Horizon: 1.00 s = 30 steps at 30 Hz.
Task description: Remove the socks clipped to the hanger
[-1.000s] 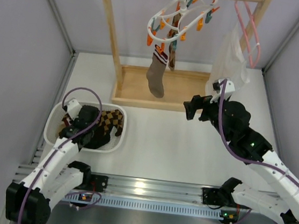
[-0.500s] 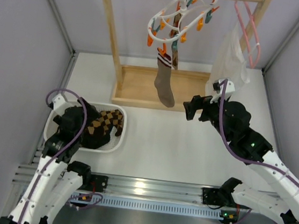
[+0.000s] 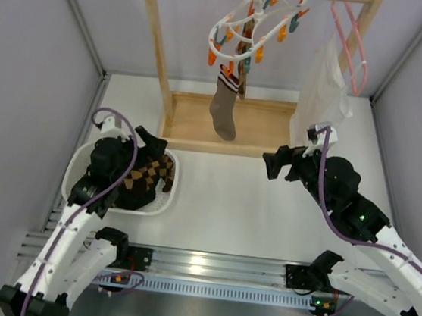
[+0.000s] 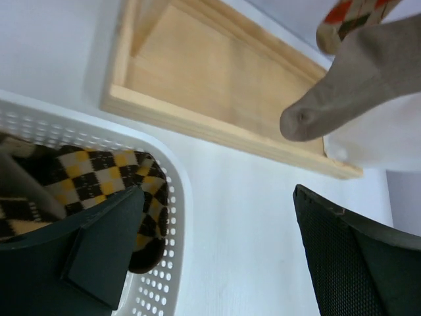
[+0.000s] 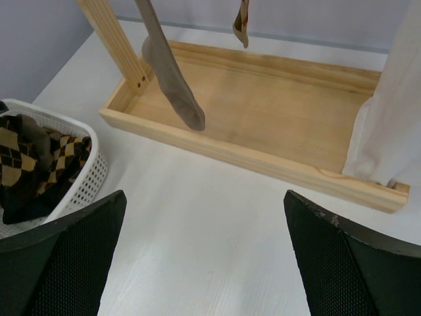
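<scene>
The white ring hanger (image 3: 250, 27) with orange and teal pins hangs from the wooden rail. A grey-brown sock (image 3: 222, 113) with a striped cuff dangles from it, and a patterned sock (image 3: 244, 55) hangs behind. In the wrist views the grey-brown sock's toe (image 4: 355, 92) (image 5: 174, 85) hangs over the wooden base. Argyle socks (image 3: 148, 177) (image 4: 99, 171) lie in the white basket (image 3: 79, 160). My left gripper (image 3: 148, 143) (image 4: 217, 197) is open and empty above the basket's right rim. In front of the rack base, my right gripper (image 3: 275, 165) (image 5: 204, 197) stands open over bare table.
The rack's wooden base tray (image 3: 253, 125) (image 5: 263, 112) lies behind both grippers. A white translucent garment (image 3: 324, 87) (image 5: 388, 118) hangs on a pink hanger (image 3: 350, 37) at the right. Grey walls close in both sides.
My left gripper has opened and risen from inside the basket toward its rack-side rim. The hanging grey-brown sock swung right and back. My right arm shifted slightly right and nearer.
</scene>
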Available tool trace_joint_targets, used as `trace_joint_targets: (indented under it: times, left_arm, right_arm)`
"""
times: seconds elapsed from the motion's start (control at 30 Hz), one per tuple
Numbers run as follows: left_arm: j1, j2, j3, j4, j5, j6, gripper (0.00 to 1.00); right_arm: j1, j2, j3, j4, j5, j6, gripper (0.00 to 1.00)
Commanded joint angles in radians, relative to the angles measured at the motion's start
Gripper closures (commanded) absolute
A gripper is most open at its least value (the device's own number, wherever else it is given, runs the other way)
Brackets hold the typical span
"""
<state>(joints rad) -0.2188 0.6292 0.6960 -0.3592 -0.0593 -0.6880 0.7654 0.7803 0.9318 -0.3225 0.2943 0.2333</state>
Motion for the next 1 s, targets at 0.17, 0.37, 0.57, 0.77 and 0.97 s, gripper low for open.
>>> trace_joint_targets:
  times: [0.17,0.37,0.57,0.77,0.97]
  left_arm:
    - [-0.414,0.297,0.12,0.255,-0.267,0.106,0.02]
    - [-0.754,0.565,0.335,0.218,-0.749,0.137,0.02]
    - [-0.811,0.852,0.543,0.215,-0.875,0.162,0.02]
    - [-0.809,1.082,0.717,0.216,-1.006,0.234,0.02]
    - [-0.801,1.234,0.838,0.218,-1.149,0.281,0.03]
  right_arm:
    - [-0.009,-0.058,-0.054,0.014,0.025,0.021,0.01]
    - [-0.009,-0.116,-0.09,-0.015,0.031,0.046,0.0]
    - [-0.009,-0.162,-0.087,-0.061,0.032,0.046,0.01]
    - [-0.009,-0.185,-0.109,-0.069,0.031,0.05,0.0]
    - [-0.009,-0.205,-0.117,-0.079,0.029,0.035,0.0]
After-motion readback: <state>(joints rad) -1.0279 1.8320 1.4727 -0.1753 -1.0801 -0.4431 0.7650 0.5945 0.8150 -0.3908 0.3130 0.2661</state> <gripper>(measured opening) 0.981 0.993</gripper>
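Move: The grey sock hanging from the hanger is about 18 cm ahead of my left hand and 23 cm to its right, its middle some 8 cm higher. A patterned sock hangs roughly 10 cm beyond it and 4 cm farther right. The rack's wooden base lies below, and the basket is about 5 cm back and 11 cm left of my left hand, 20 cm down. From my right hand, the grey sock is about 16 cm ahead and 15 cm left. My open left hand leaves the basket and sweeps about 25 cm to the right, then pushes some 10 cm forward towards the lower part of the grey sock, staying nearly level. On the way its wrist rolls about 40 degrees, left side rising. My right hand, also open, eases off by about 4 cm, back, right and slightly down, away from the sock. ##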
